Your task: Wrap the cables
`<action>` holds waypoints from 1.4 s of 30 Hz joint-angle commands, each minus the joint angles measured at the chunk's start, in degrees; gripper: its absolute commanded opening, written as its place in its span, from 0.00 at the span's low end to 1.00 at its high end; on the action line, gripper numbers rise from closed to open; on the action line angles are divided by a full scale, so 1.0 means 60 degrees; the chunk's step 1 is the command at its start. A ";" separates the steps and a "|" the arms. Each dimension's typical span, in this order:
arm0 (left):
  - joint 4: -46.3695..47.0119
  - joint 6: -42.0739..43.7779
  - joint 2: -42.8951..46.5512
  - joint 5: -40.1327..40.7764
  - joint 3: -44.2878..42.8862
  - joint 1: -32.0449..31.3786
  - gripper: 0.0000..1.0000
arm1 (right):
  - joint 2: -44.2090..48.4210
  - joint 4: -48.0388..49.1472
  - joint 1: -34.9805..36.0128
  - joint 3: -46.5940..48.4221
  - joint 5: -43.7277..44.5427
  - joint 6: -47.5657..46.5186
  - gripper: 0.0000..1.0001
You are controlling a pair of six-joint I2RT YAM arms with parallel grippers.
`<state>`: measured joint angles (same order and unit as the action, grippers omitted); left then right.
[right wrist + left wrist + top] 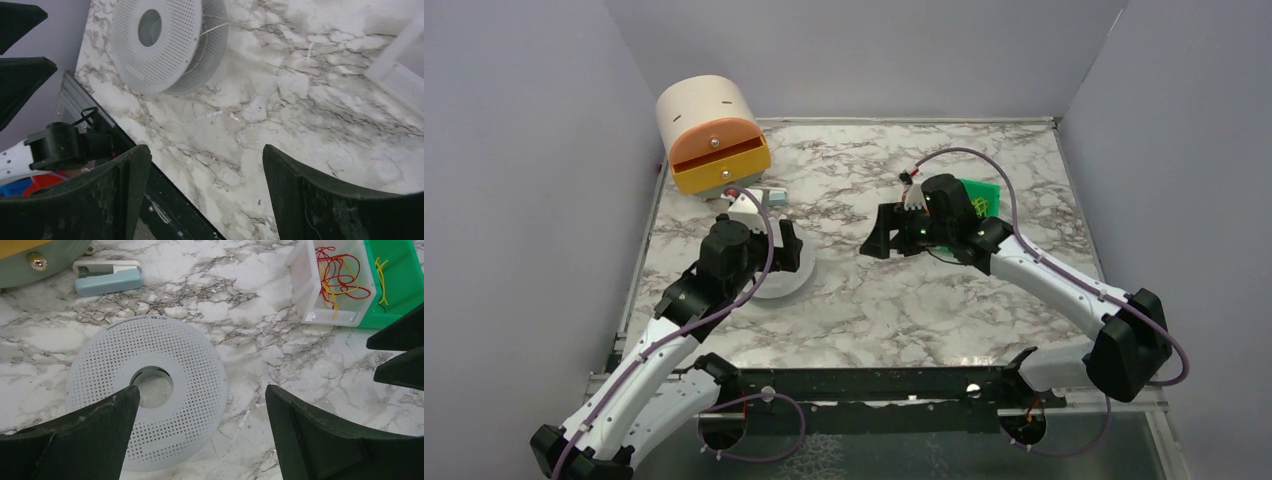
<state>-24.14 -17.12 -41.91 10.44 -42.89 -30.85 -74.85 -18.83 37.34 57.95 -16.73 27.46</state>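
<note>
The cables (341, 271) are thin red strands lying tangled with yellow wires in a white bin (306, 277) at the back right. A pale grey perforated spool (150, 395) lies flat on the marble table (894, 310). My left gripper (202, 405) hovers open above the spool's right half with nothing between its fingers. My right gripper (207, 160) is open and empty too, held over bare marble to the right of the spool (160, 42). In the top view the left gripper (786, 243) covers part of the spool (784, 287), and the right gripper (874, 240) faces it.
A green bin (400, 280) stands right of the white one. A light blue stapler-like object (107, 277) lies behind the spool. A cream, orange and yellow container (714, 135) sits at the back left. A black rail (874, 385) runs along the near edge.
</note>
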 commanded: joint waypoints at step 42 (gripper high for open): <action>0.0008 -0.0193 0.0760 -0.0073 -0.0139 0.0614 0.98 | -0.7472 0.4915 0.1226 0.3110 -0.2629 0.4597 0.61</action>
<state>-24.58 -17.82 -37.71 10.31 -42.89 -27.70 -117.54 7.31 43.68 75.94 -30.04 52.99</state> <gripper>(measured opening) 0.985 0.633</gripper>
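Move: The cable spool's middle lies about 24 cm to the right hand's left, level with it fore and aft and some 15 cm below. The stapler stands roughly 18 cm ahead of the spool and 4 cm farther left; the white box is about 14 cm ahead and 14 cm right of the right hand. From the left hand the spool is almost straight below, some 18 cm down. Right hand sweeps 16 cm left and 10 cm down to the spool's near-right cable loop, partly closing its fingers. ##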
